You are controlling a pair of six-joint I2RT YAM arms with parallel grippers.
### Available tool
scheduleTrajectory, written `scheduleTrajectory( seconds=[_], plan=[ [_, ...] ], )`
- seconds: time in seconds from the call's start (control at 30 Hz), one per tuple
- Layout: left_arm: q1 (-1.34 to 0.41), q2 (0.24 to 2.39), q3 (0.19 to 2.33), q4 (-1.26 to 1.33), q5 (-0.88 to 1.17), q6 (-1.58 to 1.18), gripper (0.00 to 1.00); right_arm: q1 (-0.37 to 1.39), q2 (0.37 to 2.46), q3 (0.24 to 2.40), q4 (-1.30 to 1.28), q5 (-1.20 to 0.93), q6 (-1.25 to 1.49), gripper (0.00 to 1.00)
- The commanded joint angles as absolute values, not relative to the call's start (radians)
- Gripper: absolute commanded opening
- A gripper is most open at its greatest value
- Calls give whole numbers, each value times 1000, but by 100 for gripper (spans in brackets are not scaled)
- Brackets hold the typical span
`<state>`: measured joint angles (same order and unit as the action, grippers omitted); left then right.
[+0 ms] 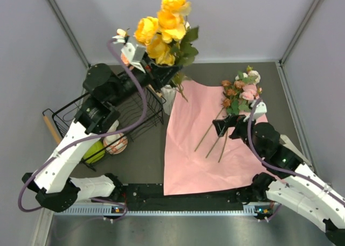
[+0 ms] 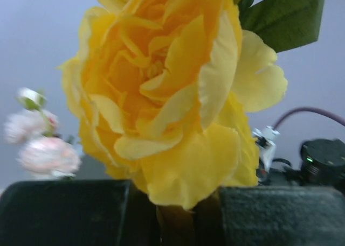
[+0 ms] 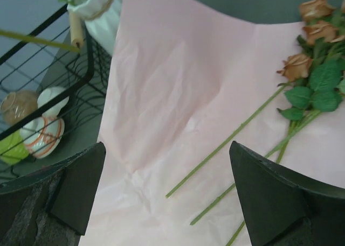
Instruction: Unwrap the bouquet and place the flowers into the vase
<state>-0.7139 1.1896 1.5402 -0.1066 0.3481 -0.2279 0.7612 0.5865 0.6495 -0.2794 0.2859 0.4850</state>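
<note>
My left gripper (image 1: 161, 69) is shut on the stems of the yellow flowers (image 1: 164, 25) and holds them upright above the white vase (image 1: 168, 98), which it partly hides. In the left wrist view a yellow bloom (image 2: 161, 95) fills the frame, and its stem runs down between the fingers (image 2: 64, 213). The salmon-pink paper (image 1: 199, 143) lies spread flat. On it rest pink, cream and brownish flowers (image 1: 240, 90) with long green stems (image 3: 232, 138). My right gripper (image 1: 226, 128) hovers open over those stems, nothing between its fingers (image 3: 280, 203). The vase (image 3: 99, 12) shows at top left of the right wrist view.
A black wire basket (image 1: 135, 112) stands left of the paper, beside the vase. A striped round pot (image 1: 116, 143), a yellow-green object (image 1: 94, 152) and a wooden handle (image 1: 51, 127) lie at its near-left end. Grey walls close in the table at the back and both sides.
</note>
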Motion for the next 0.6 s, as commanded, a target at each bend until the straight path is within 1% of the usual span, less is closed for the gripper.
scheduleTrajectory(
  seconds=[0.0,0.13,0.33,0.57],
  plan=[
    [-710,1187,1632,-126,132,-17,0,746,526,646,-322,442,534,99],
    [-706,1239,1690,-104,42,54,0,745,522,646,-344,434,545,99],
    [-654,1304,1727,-94,31,55,0,744,515,647,-365,439,545,99],
    [-594,1319,1678,-34,51,3,0,744,517,646,-370,440,548,99]
  ],
)
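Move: The vase that the left hand's yellow flowers are bound for stands about 25 cm ahead of that hand, 5 cm to its left and some 40 cm below. Pink blooms rise from the vase 19 cm ahead, 2 cm left and 12 cm below the hand; the rack's near wooden handle is about 12 cm left of the vase. The remaining flower stems lie 19 cm ahead of the right hand, 9 cm right, 24 cm below. The yellow flowers, still gripped in the left hand, travel high towards the vase: first up some 5 cm and 4 cm to the left, then forward about 10 cm while sinking back to the starting height. The left wrist swings roughly 25 degrees counter-clockwise. Meanwhile the open, empty right hand shifts 3 cm right, closer to the remaining stems, and settles above the paper without touching them. ##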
